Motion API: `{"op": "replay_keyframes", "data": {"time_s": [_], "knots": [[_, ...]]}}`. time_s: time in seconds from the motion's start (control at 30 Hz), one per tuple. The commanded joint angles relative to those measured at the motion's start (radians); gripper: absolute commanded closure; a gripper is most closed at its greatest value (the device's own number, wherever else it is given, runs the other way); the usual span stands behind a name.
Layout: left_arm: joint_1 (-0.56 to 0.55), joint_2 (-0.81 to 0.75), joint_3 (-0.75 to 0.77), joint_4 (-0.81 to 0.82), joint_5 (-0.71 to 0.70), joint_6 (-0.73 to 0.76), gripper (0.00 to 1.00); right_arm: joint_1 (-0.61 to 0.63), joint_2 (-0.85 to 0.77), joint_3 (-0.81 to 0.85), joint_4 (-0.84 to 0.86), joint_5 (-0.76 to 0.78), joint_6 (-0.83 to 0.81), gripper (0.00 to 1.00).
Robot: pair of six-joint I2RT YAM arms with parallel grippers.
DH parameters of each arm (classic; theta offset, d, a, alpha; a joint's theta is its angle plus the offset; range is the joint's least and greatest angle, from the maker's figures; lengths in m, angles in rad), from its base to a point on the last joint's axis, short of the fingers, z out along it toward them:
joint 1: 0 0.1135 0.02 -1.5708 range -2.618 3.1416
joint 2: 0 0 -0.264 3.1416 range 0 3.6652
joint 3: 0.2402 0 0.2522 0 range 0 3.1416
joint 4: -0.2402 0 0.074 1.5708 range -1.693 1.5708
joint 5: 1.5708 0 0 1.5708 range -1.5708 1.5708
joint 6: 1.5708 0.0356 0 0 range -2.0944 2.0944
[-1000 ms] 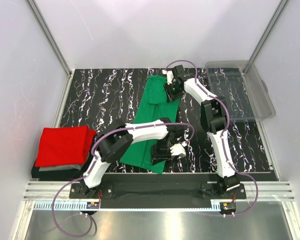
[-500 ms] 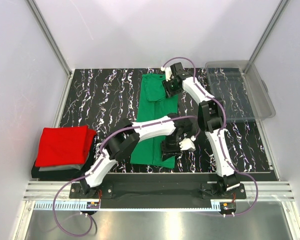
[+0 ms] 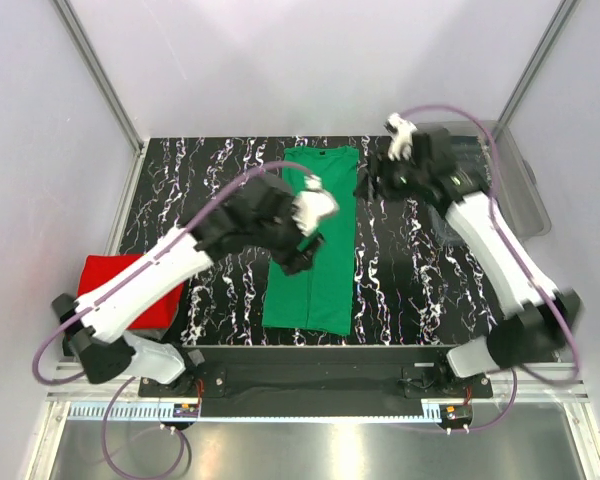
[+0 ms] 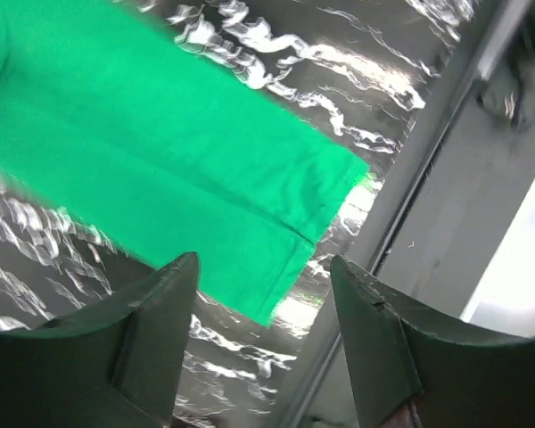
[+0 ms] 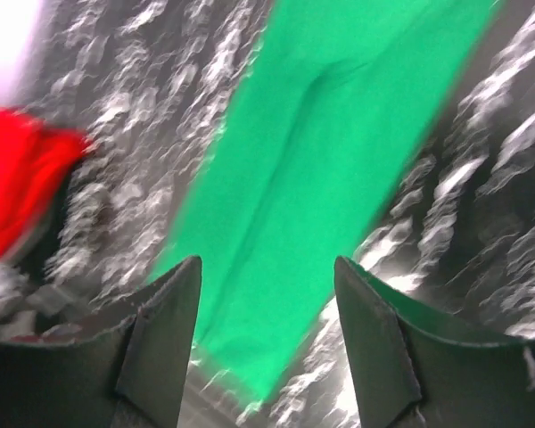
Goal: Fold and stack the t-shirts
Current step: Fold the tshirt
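The green t-shirt (image 3: 317, 235) lies flat as a long narrow strip down the middle of the table, from the back to the front edge. My left gripper (image 3: 302, 258) hovers over its left edge, open and empty; the left wrist view shows the shirt's near corner (image 4: 160, 160) beyond the fingers. My right gripper (image 3: 366, 187) hangs open just right of the shirt's far end, with the strip (image 5: 325, 178) below its fingers. The red t-shirt (image 3: 108, 282) sits folded at the front left, partly behind my left arm, and shows blurred in the right wrist view (image 5: 18, 183).
A clear plastic bin (image 3: 515, 185) stands at the back right, partly behind my right arm. The black marbled table (image 3: 200, 190) is bounded by white walls and a metal rail (image 3: 310, 385) along the front. The rail (image 4: 410, 223) runs close to the shirt's near corner.
Both grippers have opened and let go of the green t-shirt. The left one rose from the near end, the right one rose from the far end. The shirt now lies straight.
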Motion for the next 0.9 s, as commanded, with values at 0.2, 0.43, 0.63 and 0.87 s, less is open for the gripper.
{"op": "replay_keyframes", "data": {"time_s": [0.2, 0.43, 0.63, 0.87], "knots": [[0.527, -0.064, -0.633, 0.227, 0.363, -0.548, 0.31, 0.021, -0.192, -0.785, 0.025, -0.327, 0.444, 0.34], [0.566, -0.153, -0.933, 0.384, 0.338, -0.663, 0.31, 0.021, -0.149, -0.840, 0.088, -0.286, 0.471, 0.32], [0.569, -0.089, -0.942, 0.405, 0.318, -0.666, 0.29, 0.034, -0.082, -0.856, 0.098, -0.266, 0.466, 0.32], [0.569, -0.015, -0.953, 0.438, 0.310, -0.663, 0.32, 0.110, 0.002, -0.856, 0.165, -0.309, 0.501, 0.34]]}}
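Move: The near-left corner of the green t-shirt lies about 11 cm to the left of the left hand, 7 cm back and 24 cm below; its near-right corner is some 7 cm to that hand's right and 8 cm back. The red t-shirts are roughly 38 cm to that hand's left, 2 cm back. From the right hand, the near-right corner is about 27 cm back, 4 cm left and 24 cm down; the plastic bin stands about 22 cm to its right, 4 cm farther out. Both open, empty hands swoop down to the near hem of the folded green t-shirt, the right one sweeping back and down about 23 cm each way to just outside the near-right corner while its wrist tips down some 60 degrees until the fingers point down and left. The left hand drops as far, swinging about 13 cm left, first slightly forward and then back, and rolls counter-clockwise about its fingers to end low beside the near-left corner, both hands slowing just above the table with fingers kept open. ##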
